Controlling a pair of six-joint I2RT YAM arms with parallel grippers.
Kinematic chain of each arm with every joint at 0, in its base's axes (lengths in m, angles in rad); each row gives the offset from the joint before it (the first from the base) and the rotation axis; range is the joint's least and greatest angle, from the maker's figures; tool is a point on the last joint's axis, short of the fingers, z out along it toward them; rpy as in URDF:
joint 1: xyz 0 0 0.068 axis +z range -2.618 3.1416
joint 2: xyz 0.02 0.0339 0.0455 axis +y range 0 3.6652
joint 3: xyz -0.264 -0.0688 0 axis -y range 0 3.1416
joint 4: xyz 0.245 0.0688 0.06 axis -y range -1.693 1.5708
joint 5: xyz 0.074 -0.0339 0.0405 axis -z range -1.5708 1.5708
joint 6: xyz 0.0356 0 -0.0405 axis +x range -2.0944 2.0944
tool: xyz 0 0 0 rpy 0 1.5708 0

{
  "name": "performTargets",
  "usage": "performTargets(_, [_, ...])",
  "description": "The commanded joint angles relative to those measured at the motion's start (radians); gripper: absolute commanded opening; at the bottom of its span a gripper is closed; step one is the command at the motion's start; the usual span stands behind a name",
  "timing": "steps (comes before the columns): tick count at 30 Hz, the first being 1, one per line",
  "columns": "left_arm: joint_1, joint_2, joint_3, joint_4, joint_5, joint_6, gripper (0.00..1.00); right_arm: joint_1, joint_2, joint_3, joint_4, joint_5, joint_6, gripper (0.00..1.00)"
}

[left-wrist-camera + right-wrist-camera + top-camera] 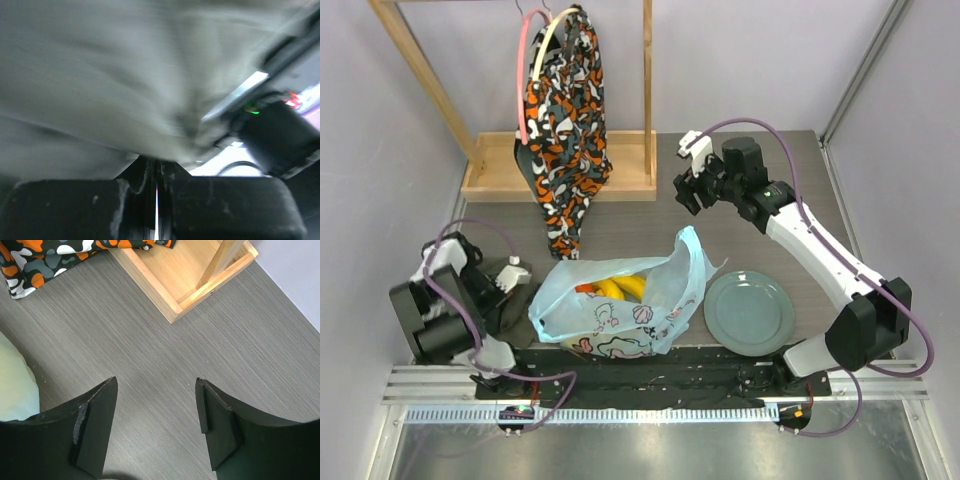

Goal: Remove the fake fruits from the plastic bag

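The light-blue plastic bag [620, 305] with its pink-and-white print lies at the table's near middle, mouth open upward. Inside it I see the yellow banana bunch [622, 288] and a bit of orange-red fruit [584, 289]; other fake fruits are hidden. My right gripper [688, 187] hovers above the bare table behind the bag, open and empty [156, 385]. A pale edge of the bag [15, 385] shows at the left of the right wrist view. My left gripper [516, 276] sits just left of the bag, shut [156, 172]. The left wrist view is blurred.
A grey-green plate [750, 312] lies right of the bag. An orange-black-white patterned cloth [565, 130] hangs from a wooden rack whose tray base [630, 180] stands at the back, its corner [185, 285] close ahead of my right gripper.
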Motion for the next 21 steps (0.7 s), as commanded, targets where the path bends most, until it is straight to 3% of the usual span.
performTargets(1, [0.016,0.261,0.216,0.279,-0.094,-0.215,0.0,-0.001,-0.036,0.032,-0.002,0.033,-0.001,0.72])
performTargets(6, [0.016,0.498,0.624,0.284,0.046,-0.508,0.0,0.0,-0.047,0.099,-0.098,0.056,0.019,0.72])
performTargets(9, [0.009,0.634,0.922,0.105,0.203,-0.616,0.0,0.0,-0.039,0.185,-0.245,0.056,0.046,0.72])
performTargets(10, [0.009,0.656,1.029,-0.022,0.246,-0.619,0.0,-0.001,-0.038,0.208,-0.275,0.056,0.053,0.72])
performTargets(12, [0.009,0.661,1.068,-0.136,0.386,-0.58,0.04,0.0,-0.042,0.273,-0.337,0.061,0.072,0.74])
performTargets(15, [0.009,0.538,1.013,-0.329,0.506,-0.452,0.39,0.0,-0.068,0.333,-0.391,0.092,0.099,0.79])
performTargets(18, [0.009,0.325,0.901,-0.402,0.56,-0.377,0.48,0.0,-0.098,0.376,-0.439,0.119,0.141,0.88])
performTargets(20, [0.007,0.2,0.823,-0.402,0.59,-0.351,0.62,-0.001,-0.101,0.441,-0.479,0.081,0.215,0.94])
performTargets(21, [0.006,0.091,0.807,-0.402,0.613,-0.334,0.74,-0.001,-0.099,0.468,-0.537,0.044,0.24,0.97])
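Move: The dark green cloth lies right beneath my left hand, its middle about 3 cm to the left, 2 cm ahead and 3 cm lower. The plastic bag of fake fruits is some 27 cm to this hand's right, level with it, and the hanging garment's hem is about 15 cm ahead and 15 cm right. From my right hand the bag lies roughly 23 cm back, 16 cm left and 22 cm below; the plate is 24 cm back and 13 cm right. With shut fingers pointing down, I sweep my left hand quickly forward about 27 cm, low over the table and drifting left, shoving the dark green cloth ahead. Then I lift it off some 10 cm, swing back and right, tip the fingers forward and open them. Meanwhile my empty right hand rises about 9 cm and eases back, opening wider. ##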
